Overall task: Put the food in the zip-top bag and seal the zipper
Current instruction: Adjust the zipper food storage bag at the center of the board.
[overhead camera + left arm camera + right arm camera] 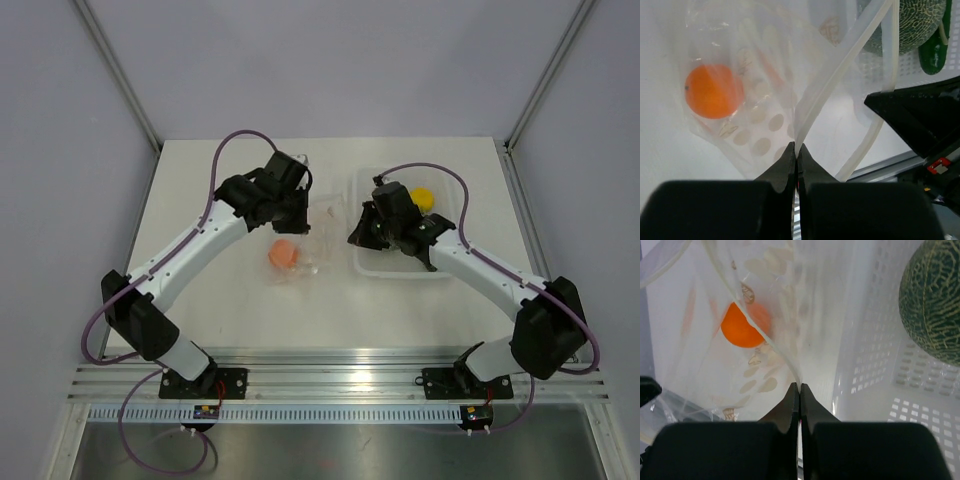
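Note:
The clear zip-top bag (312, 240) lies between my two grippers, its mouth held open. The small orange ball (284, 253) sits inside it and also shows in the left wrist view (714, 91) and the right wrist view (742, 325). My left gripper (796, 150) is shut on the whitish zipper strip (840, 65) at the bag's far side. My right gripper (799, 386) is shut on the bag's opposite rim, by the tray. The speckled green ball (935, 305) and the dark green cucumber (935, 50) lie in the tray. The yellow lemon piece (422, 198) is there too. The fish piece is hidden.
The rigid clear perforated tray (400, 270) stands right of the bag, under my right arm. Grey walls surround the white table (220, 310). My right gripper's black body (920, 115) shows in the left wrist view.

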Controlling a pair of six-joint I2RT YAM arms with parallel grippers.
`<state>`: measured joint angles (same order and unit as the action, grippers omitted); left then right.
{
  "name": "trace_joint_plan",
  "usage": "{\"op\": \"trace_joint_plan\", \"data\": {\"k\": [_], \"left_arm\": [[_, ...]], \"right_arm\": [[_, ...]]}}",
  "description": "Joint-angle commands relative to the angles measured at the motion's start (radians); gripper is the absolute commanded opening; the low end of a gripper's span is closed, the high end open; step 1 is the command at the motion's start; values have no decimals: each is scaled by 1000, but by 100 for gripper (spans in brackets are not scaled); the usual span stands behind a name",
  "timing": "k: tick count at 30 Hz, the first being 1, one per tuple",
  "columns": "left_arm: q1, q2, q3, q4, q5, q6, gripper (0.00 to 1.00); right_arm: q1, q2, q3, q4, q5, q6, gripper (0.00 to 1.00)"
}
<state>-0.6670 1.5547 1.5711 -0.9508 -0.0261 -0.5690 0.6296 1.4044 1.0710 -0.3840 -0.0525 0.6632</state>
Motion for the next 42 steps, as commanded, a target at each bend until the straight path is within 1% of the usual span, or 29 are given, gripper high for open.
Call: {"op": "trace_joint_plan", "data": {"k": [1, 5, 9, 12, 15, 16, 18, 22, 25, 26, 28, 29, 30, 33, 36, 38, 39, 40, 41, 42], "left_arm": [[10, -65, 72, -92, -67, 49, 0], [12, -74, 132, -192, -152, 66, 0], [17, -79, 153, -232, -193, 81, 0], [18, -74, 150, -218, -160, 84, 0], [18, -68, 109, -169, -132, 86, 0], [18, -65, 96, -131, -103, 86, 0], [17, -55, 67, -82, -45, 84, 0], [17, -33, 40, -23, 20, 66, 0], [14, -21, 40, -2, 55, 57, 0], [14, -18, 40, 0, 55, 54, 0], [14, -16, 41, 6, 52, 52, 0], [14, -13, 43, 6, 52, 54, 0], [14, -10, 44, 9, 58, 55, 0], [14, 2, 55, 7, 61, 58, 0], [14, 10, 58, 7, 66, 58, 0], [14, 13, 56, 7, 68, 57, 0], [14, 15, 56, 7, 68, 57, 0], [14, 15, 56, 9, 68, 55, 0], [14, 16, 58, 7, 69, 55, 0], [14, 16, 59, 9, 68, 54, 0]], "right_arm": [[9, 89, 122, 2, 75, -50, 0], [7, 177, 208, -3, 138, -54, 0], [1, 237, 244, -1, 172, -45, 0], [-2, 263, 273, -24, 207, -45, 0], [-5, 263, 270, -46, 247, -39, 0], [-7, 262, 267, -55, 256, -36, 0], [-8, 243, 248, -65, 273, -30, 0], [-10, 186, 211, -84, 273, -20, 0], [-10, 124, 187, -95, 266, -16, 14], [-10, 89, 176, -96, 264, -8, 23], [-10, 55, 167, -98, 257, -4, 34], [-10, 26, 162, -95, 247, -4, 42], [-10, 13, 164, -96, 229, -4, 53], [-10, -13, 179, -122, 186, -5, 64], [-10, -53, 184, -141, 204, -1, 64], [-16, -108, 152, -151, 271, 25, 63], [-25, -126, 135, -159, 331, 57, 62], [-86, -145, 115, -162, 342, 84, 62], [-131, -183, 60, -164, 324, 155, 61], [-180, -203, 22, -132, 294, 180, 61]]}}
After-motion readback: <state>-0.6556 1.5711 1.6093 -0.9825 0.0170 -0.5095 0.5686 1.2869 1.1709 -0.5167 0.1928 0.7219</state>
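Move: Both hands already pinch the lips of the zip-top bag, the left on its left lip, the right on its right. The orange inside lies about 5 cm ahead and 6 cm left of the left hand, roughly 17 cm below it; from the right hand it is some 16 cm left, 5 cm ahead and 11 cm down. The melon sits about 9 cm right of the right hand and 8 cm ahead, and the white crate's middle about 13 cm right and 12 cm ahead, both below. With both lips still pinched, the right hand pulls its side of the bag about 6.5 cm forward and slightly down while the left swings its lip some 4.5 cm left and 3 cm up, then brings it back almost to its start. The right hand then draws back, opens its fingers and lets go of the right lip, rises about 8 cm and swings right over the crate towards the melon, turning some 15 degrees clockwise. ##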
